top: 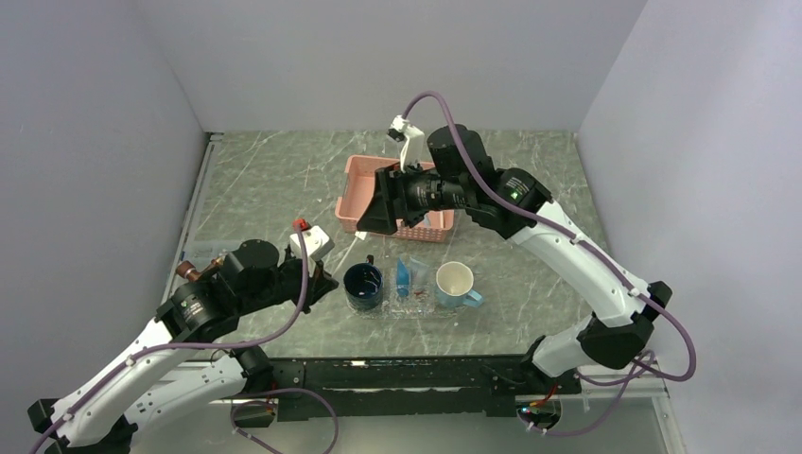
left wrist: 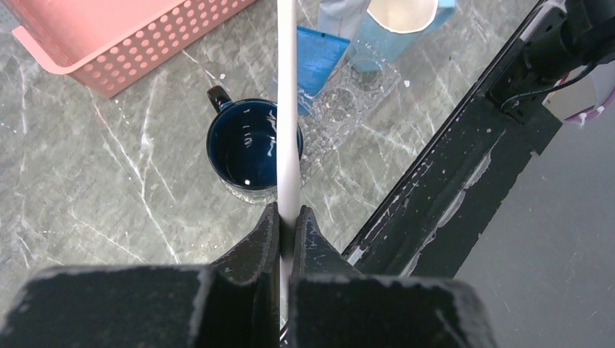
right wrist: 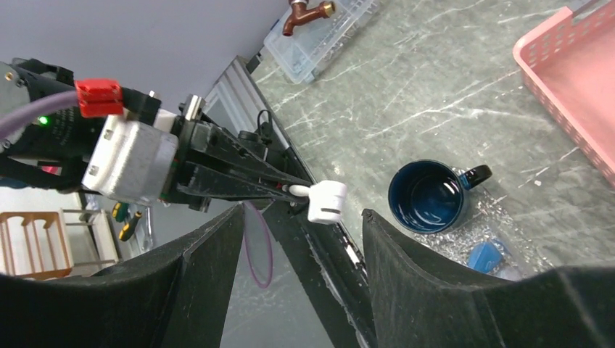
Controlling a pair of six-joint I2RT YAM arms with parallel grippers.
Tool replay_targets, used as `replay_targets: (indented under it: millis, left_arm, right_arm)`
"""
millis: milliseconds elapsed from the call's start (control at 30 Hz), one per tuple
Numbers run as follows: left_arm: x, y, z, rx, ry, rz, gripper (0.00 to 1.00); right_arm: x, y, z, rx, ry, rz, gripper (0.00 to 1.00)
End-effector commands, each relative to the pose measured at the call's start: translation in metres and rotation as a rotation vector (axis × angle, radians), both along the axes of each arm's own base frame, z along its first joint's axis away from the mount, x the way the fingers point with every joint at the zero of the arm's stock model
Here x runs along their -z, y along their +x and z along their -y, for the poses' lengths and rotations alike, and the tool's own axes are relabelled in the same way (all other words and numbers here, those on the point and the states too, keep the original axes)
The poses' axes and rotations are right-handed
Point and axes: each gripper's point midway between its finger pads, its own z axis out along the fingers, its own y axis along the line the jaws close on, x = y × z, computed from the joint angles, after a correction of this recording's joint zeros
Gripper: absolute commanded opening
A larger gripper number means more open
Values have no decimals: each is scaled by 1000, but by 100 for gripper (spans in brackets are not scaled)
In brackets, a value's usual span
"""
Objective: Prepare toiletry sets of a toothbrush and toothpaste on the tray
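Observation:
My left gripper (left wrist: 288, 210) is shut on the handle of a slim white toothbrush (left wrist: 287, 109). The shaft runs out over a dark blue mug (left wrist: 250, 148) that stands on the clear tray (left wrist: 355, 98). The brush's white head (right wrist: 326, 201) shows in the right wrist view, just left of that mug (right wrist: 428, 196). A blue toothpaste (left wrist: 320, 58) tube lies on the tray beside the mug, between it and a light blue mug (top: 456, 284). My right gripper (top: 366, 222) hangs open and empty above the near edge of the pink basket (top: 369, 184).
The pink slatted basket (left wrist: 123, 40) stands behind the tray. A clear box with a copper tap (right wrist: 319, 25) sits at the table's left edge. The black front rail (left wrist: 464, 167) runs close to the tray.

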Motion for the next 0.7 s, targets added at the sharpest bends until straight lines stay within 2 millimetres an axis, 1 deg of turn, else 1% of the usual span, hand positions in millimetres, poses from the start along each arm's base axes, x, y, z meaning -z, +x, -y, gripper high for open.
replay_targets:
  millis: [0, 167, 300, 467, 667]
  left_arm:
    - [-1, 2, -1, 14, 7, 36, 0]
    - [1, 2, -1, 16, 19, 40, 0]
    - [0, 1, -3, 13, 16, 48, 0]
    - [-1, 0, -6, 6, 7, 56, 0]
    - [-1, 0, -7, 4, 4, 59, 0]
  right_arm:
    - [-11, -4, -7, -34, 34, -38, 63]
    - [5, 1, -14, -40, -4, -82, 60]
    - [14, 2, -20, -51, -23, -109, 58]
    - [14, 0, -25, -74, -13, -129, 46]
    - [11, -5, -27, -106, 0, -150, 40]
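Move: The right hand goes for the toothbrush head, about 4 cm to its left, 1 cm back and 4 cm below. From the right hand, the dark mug stands some 5 cm back, 3 cm left and 22 cm down; the pink basket is roughly 14 cm ahead, 5 cm right and 23 cm down. From the left hand, which grips the handle, that head is about 7 cm ahead, 5 cm right and 7 cm above. Right hand sinks about 4 cm and moves left towards the toothbrush head, fingers partly closing; left keeps its hold. ##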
